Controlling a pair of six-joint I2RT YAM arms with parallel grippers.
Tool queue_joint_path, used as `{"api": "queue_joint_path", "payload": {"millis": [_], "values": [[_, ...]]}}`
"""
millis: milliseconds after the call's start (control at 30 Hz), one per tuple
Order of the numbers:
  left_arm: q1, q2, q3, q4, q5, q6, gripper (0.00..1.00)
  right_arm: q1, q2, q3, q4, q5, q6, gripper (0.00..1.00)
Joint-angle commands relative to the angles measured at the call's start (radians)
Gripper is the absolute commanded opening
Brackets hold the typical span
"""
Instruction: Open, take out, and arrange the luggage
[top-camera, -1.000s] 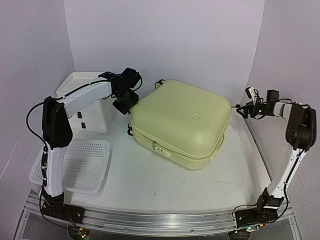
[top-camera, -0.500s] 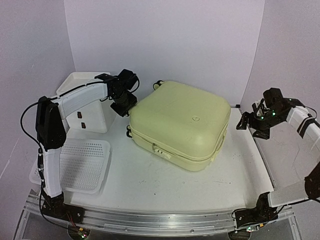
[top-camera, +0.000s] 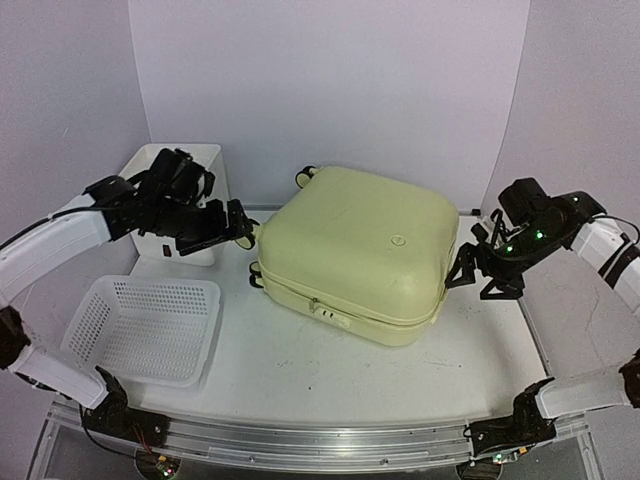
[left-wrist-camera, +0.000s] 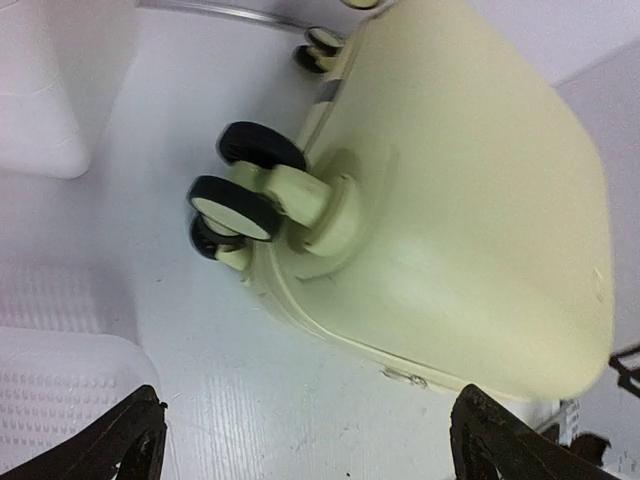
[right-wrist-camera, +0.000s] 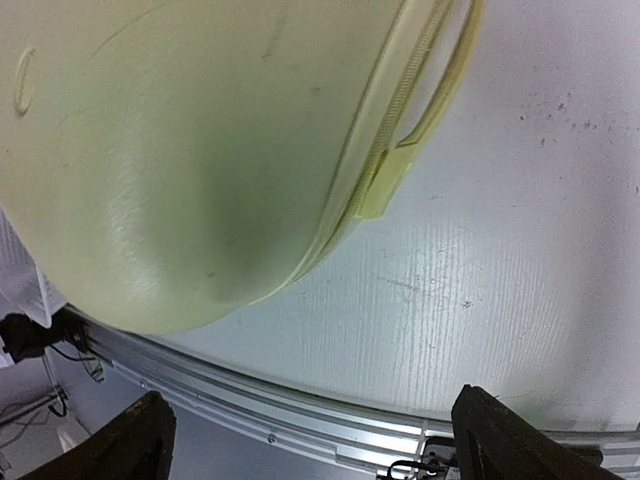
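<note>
The luggage (top-camera: 355, 255) is a pale yellow hard-shell suitcase lying flat and closed in the middle of the table. Its zip seam and a small latch (top-camera: 328, 313) face the front. In the left wrist view its black-and-yellow wheels (left-wrist-camera: 240, 200) stick out of the near corner of the luggage (left-wrist-camera: 470, 200). My left gripper (top-camera: 245, 228) hovers open just left of that wheel corner, holding nothing (left-wrist-camera: 305, 425). On the other side, my right gripper (top-camera: 478, 283) is open and empty beside the case's right edge (right-wrist-camera: 310, 425), above bare table next to the luggage (right-wrist-camera: 180, 150) and its side handle (right-wrist-camera: 390, 180).
A white drawer box (top-camera: 205, 165) stands at the back left, partly behind my left arm. A white perforated basket (top-camera: 150, 325) lies at the front left. The metal rail (top-camera: 300, 440) runs along the near table edge. Purple walls close in the back and sides.
My left gripper has pulled back from the luggage's rear left corner, risen higher and opened wide. The right arm has swung in to the case's right side. The luggage has shifted slightly.
</note>
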Motion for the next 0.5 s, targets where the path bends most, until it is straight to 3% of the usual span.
{"api": "queue_joint_path", "payload": {"millis": [0,133,200,267,433,467], "values": [[-0.014,-0.161,-0.227,0.324,0.332,0.256,0.99,0.192,0.025,0.124,-0.005,0.144,0.009,0.98],[-0.113,-0.15,-0.359,0.506,0.461,0.329,0.99,0.338,0.081,0.173,-0.004,0.222,0.022,0.98],[-0.204,-0.109,-0.398,0.609,0.424,0.378,0.99,0.371,0.102,0.186,-0.002,0.242,0.021,0.98],[-0.283,-0.08,-0.459,0.746,0.294,0.439,0.99,0.383,0.112,0.191,0.004,0.242,0.015,0.98],[-0.315,-0.021,-0.767,1.416,0.198,0.576,0.96,0.385,0.108,0.188,0.006,0.247,-0.002,0.98],[-0.314,0.007,-0.793,1.484,0.177,0.603,0.95,0.385,0.102,0.184,0.007,0.255,-0.003,0.98]]}}
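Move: The zipper pull by the suitcase's lock lies some 20 cm right of the left hand, about 4 cm nearer the base and 18 cm down. The suitcase's left wheel is about 10 cm ahead, 5 cm right of that hand; the white basket about 17 cm left, 7 cm back. From the right hand, the suitcase's near right corner is roughly 9 cm left, 2 cm back and 10 cm lower. Left hand, open, swings right, back and down towards the zipper pull, turning clockwise; right shifts 7 cm left. ##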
